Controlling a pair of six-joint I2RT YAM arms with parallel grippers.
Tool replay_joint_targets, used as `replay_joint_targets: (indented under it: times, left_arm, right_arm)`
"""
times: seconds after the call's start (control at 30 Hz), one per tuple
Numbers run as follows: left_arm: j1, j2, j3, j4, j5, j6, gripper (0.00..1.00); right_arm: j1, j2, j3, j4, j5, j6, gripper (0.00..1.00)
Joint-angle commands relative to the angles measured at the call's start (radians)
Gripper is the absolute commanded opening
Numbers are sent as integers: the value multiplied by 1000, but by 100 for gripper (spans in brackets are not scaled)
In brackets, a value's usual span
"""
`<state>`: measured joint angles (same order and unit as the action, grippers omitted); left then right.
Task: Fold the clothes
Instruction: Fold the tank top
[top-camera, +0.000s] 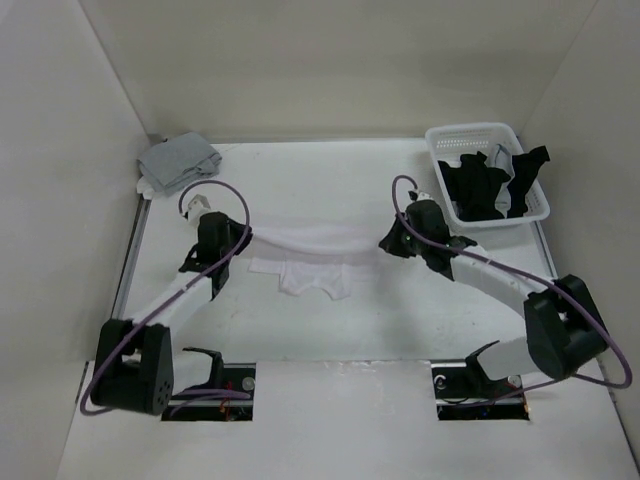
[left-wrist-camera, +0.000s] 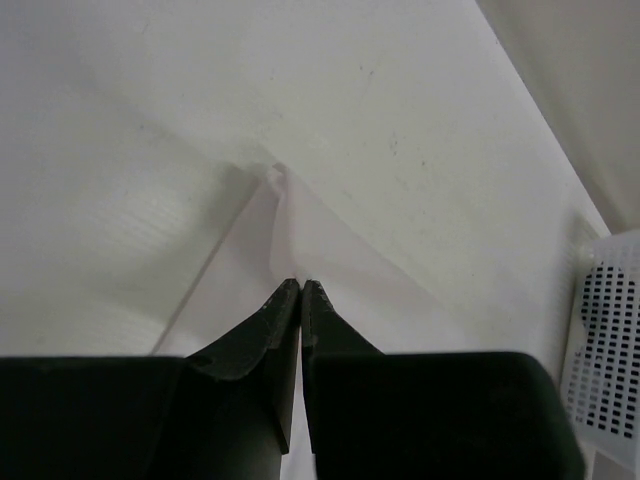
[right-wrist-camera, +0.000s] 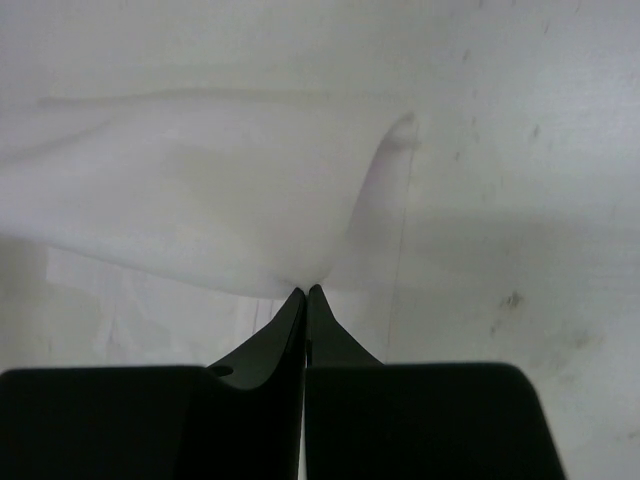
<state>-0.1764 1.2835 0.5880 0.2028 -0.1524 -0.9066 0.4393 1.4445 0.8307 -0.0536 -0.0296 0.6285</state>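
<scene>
A white top (top-camera: 312, 240) hangs stretched between my two grippers above the middle of the table, its lower part (top-camera: 310, 280) resting on the surface. My left gripper (top-camera: 243, 236) is shut on the top's left edge; the left wrist view has the jaws (left-wrist-camera: 301, 283) pinching thin white fabric (left-wrist-camera: 300, 230). At the other edge, my right gripper (top-camera: 384, 243) is shut too, its fingertips (right-wrist-camera: 306, 290) closed on the white cloth (right-wrist-camera: 200, 190). A folded grey top (top-camera: 178, 160) lies at the back left. Black clothes (top-camera: 490, 185) fill the basket.
A white slotted plastic basket (top-camera: 470, 135) stands at the back right, its wall also at the right edge of the left wrist view (left-wrist-camera: 610, 350). White walls enclose the table at the left, back and right. Purple cables loop off both arms.
</scene>
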Motion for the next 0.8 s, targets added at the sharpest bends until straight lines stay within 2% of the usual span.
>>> replay_joint_targets:
  times: [0.0, 0.23, 0.37, 0.47, 0.6, 0.7, 0.77]
  left_arm:
    - [15, -168, -95, 35, 27, -18, 3]
    - [48, -442, -227, -97, 77, -12, 4]
    - [48, -573, -284, -195, 100, -6, 4]
    - [53, -625, -332, -244, 100, 5, 5]
    - [59, -609, -398, -256, 112, -3, 8]
    - [68, -607, -412, -273, 108, -15, 23]
    - [88, -633, -395, -301, 103, -14, 33]
  right_arm:
    - [60, -110, -85, 47, 71, 25, 1]
    - [183, -255, -252, 0, 137, 62, 1]
    - [203, -295, -326, -12, 149, 86, 2]
    - [218, -306, -352, -15, 137, 112, 4]
    - [229, -245, -337, -34, 146, 122, 6]
    - [229, -225, -331, -43, 152, 129, 20]
    - [229, -249, -331, -49, 169, 131, 34]
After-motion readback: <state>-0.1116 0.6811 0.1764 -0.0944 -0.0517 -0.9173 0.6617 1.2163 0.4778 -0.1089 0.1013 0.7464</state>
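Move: Both hands already pinch the tank top's stretched edge. Its strap end lies flat on the table, about 11 cm back, 14 cm right and 8 cm below the left hand; from the right hand it is some 8 cm back, 19 cm left and 8 cm below. The grey clothes sit roughly 18 cm ahead and 17 cm left of the left hand; the basket, about 18 cm ahead and 26 cm right of the right hand. Draw both grippers back together some 12 cm, keeping the tank top's edge taut between them and carrying it over the strap end. Let the left rise slightly before sinking while the right sinks all along, ending about 6 to 7 cm lower; then part both sets of fingers near the table to let the edge go. ##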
